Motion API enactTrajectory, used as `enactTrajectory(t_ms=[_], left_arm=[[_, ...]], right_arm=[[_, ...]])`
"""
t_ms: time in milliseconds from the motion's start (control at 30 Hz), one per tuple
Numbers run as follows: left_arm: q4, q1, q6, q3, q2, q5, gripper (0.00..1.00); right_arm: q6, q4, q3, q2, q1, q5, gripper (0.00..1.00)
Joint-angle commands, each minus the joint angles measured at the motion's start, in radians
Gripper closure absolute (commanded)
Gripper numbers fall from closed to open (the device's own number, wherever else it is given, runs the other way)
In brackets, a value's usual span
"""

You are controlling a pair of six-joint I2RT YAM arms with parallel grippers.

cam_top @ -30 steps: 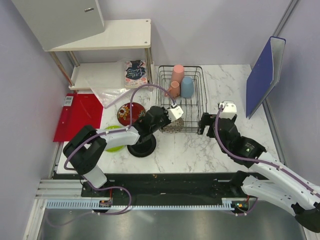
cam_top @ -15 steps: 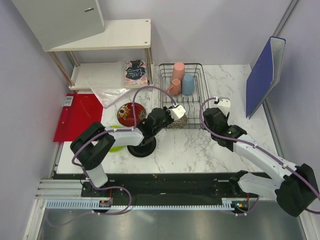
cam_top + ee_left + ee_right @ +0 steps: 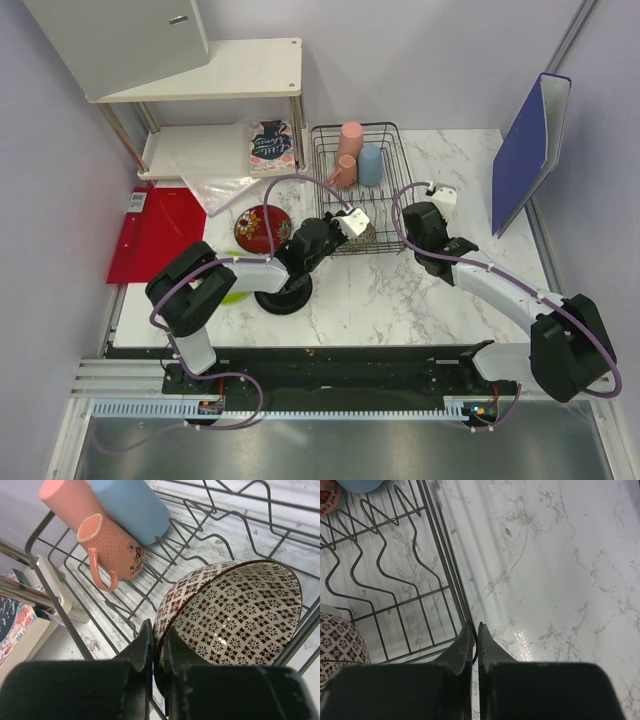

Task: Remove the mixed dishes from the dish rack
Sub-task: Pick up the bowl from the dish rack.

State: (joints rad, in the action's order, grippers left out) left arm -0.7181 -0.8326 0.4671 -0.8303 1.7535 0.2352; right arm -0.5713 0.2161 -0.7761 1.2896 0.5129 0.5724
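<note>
The black wire dish rack (image 3: 385,150) stands at the table's back. At its far end lie a tall pink cup (image 3: 351,139), a light-blue cup (image 3: 371,166) and a small pink mug (image 3: 343,174). The same mug (image 3: 112,545) and blue cup (image 3: 132,505) show in the left wrist view. A beige bowl with a dark red pattern (image 3: 235,615) sits tilted in the rack's near left corner. My left gripper (image 3: 157,630) is shut on its rim. My right gripper (image 3: 475,627) is shut on the rack's wire rim (image 3: 451,570) at the near right corner.
Left of the rack lie a dark red plate (image 3: 258,226), a black plate (image 3: 287,293) and a lime-green plate (image 3: 231,294), which my left arm partly covers. A white shelf (image 3: 225,75), a floral packet (image 3: 270,145) and a red board (image 3: 155,230) stand further left. A blue folder (image 3: 530,150) leans at the right.
My right gripper moved in to the rack's near right corner and shut on its wire rim. The rack has shifted a little away and to the left. The left grip on the bowl is unchanged.
</note>
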Motion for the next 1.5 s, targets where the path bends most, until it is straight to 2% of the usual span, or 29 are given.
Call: enactTrajectory(t_ms=[0,100,233,600,733,833,933,967,1000,1067,1100,1133,1200,1333,1467], left_arm=[[-0.37,-0.002,0.011,0.037,-0.014,0.016,0.98],[-0.535,-0.016,0.076,0.091,0.0,0.039,0.98],[-0.592,-0.03,0.13,0.102,0.0,0.064,0.98],[-0.612,-0.057,0.203,0.079,-0.09,0.046,0.98],[-0.518,-0.091,0.214,0.05,-0.199,0.05,0.98],[-0.388,-0.128,0.183,0.028,-0.339,0.072,0.98],[-0.129,-0.157,0.062,-0.036,-0.478,0.114,0.98],[-0.031,-0.16,-0.041,-0.064,-0.505,0.134,0.98],[0.15,-0.161,-0.101,-0.131,-0.55,0.186,0.98],[0.377,-0.163,-0.283,-0.214,-0.571,0.22,0.98],[0.613,-0.163,-0.333,-0.313,-0.562,0.239,0.98],[0.711,-0.163,-0.451,-0.361,-0.552,0.245,0.98],[0.929,-0.163,-0.543,-0.438,-0.543,0.212,0.98],[1.098,-0.161,-0.779,-0.451,-0.552,0.046,0.98],[1.154,-0.161,-0.944,-0.402,-0.551,-0.132,0.98]], right_arm=[[-0.012,-0.006,0.031,0.059,-0.008,-0.109,1.0],[-0.025,-0.026,0.04,0.083,-0.027,-0.147,1.0],[-0.042,-0.038,0.044,0.106,-0.034,-0.169,1.0],[-0.061,-0.047,0.066,0.088,-0.042,-0.183,1.0],[-0.053,-0.034,0.067,0.057,-0.042,-0.178,1.0],[-0.045,-0.021,0.066,0.031,-0.043,-0.169,0.99],[-0.03,-0.011,0.064,0.005,-0.042,-0.169,0.65],[-0.026,-0.008,0.064,-0.009,-0.042,-0.167,0.53],[-0.018,-0.006,0.063,-0.016,-0.042,-0.167,0.33],[-0.013,0.011,0.057,-0.036,-0.042,-0.163,0.18],[-0.013,0.02,0.054,-0.045,-0.043,-0.155,0.16],[-0.012,0.035,0.051,-0.067,-0.042,-0.146,0.14],[-0.004,0.06,0.04,-0.09,-0.04,-0.129,0.09],[0.019,0.137,-0.005,-0.18,-0.042,-0.094,0.08],[0.042,0.222,-0.052,-0.297,-0.04,-0.106,0.09]])
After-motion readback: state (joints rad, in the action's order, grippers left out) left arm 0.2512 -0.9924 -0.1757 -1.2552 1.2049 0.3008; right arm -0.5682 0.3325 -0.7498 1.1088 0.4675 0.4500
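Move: At the bowl already, the left fingers are shut on its left rim, with the bowl's middle some 5 cm to their right and 2 cm below. The pink mug stands about 16 cm ahead of the left hand, the blue cup about 18 cm ahead and 6 cm right, and the black plate roughly 13 cm back and 16 cm left. The right fingers are shut on the rack's right rail; from them the bowl's middle lies about 10 cm left. Lifting the bowl by its rim, the left hand first rises almost straight, fingers tipping up, then sweeps up fast and back to nearly 30 cm above the start before sinking some 7 cm, still drawing back, its left side rolled down and fingers tipping down. The right hand keeps the rack's rail, shifting about 2 cm forward, then opens wide and backs off. ##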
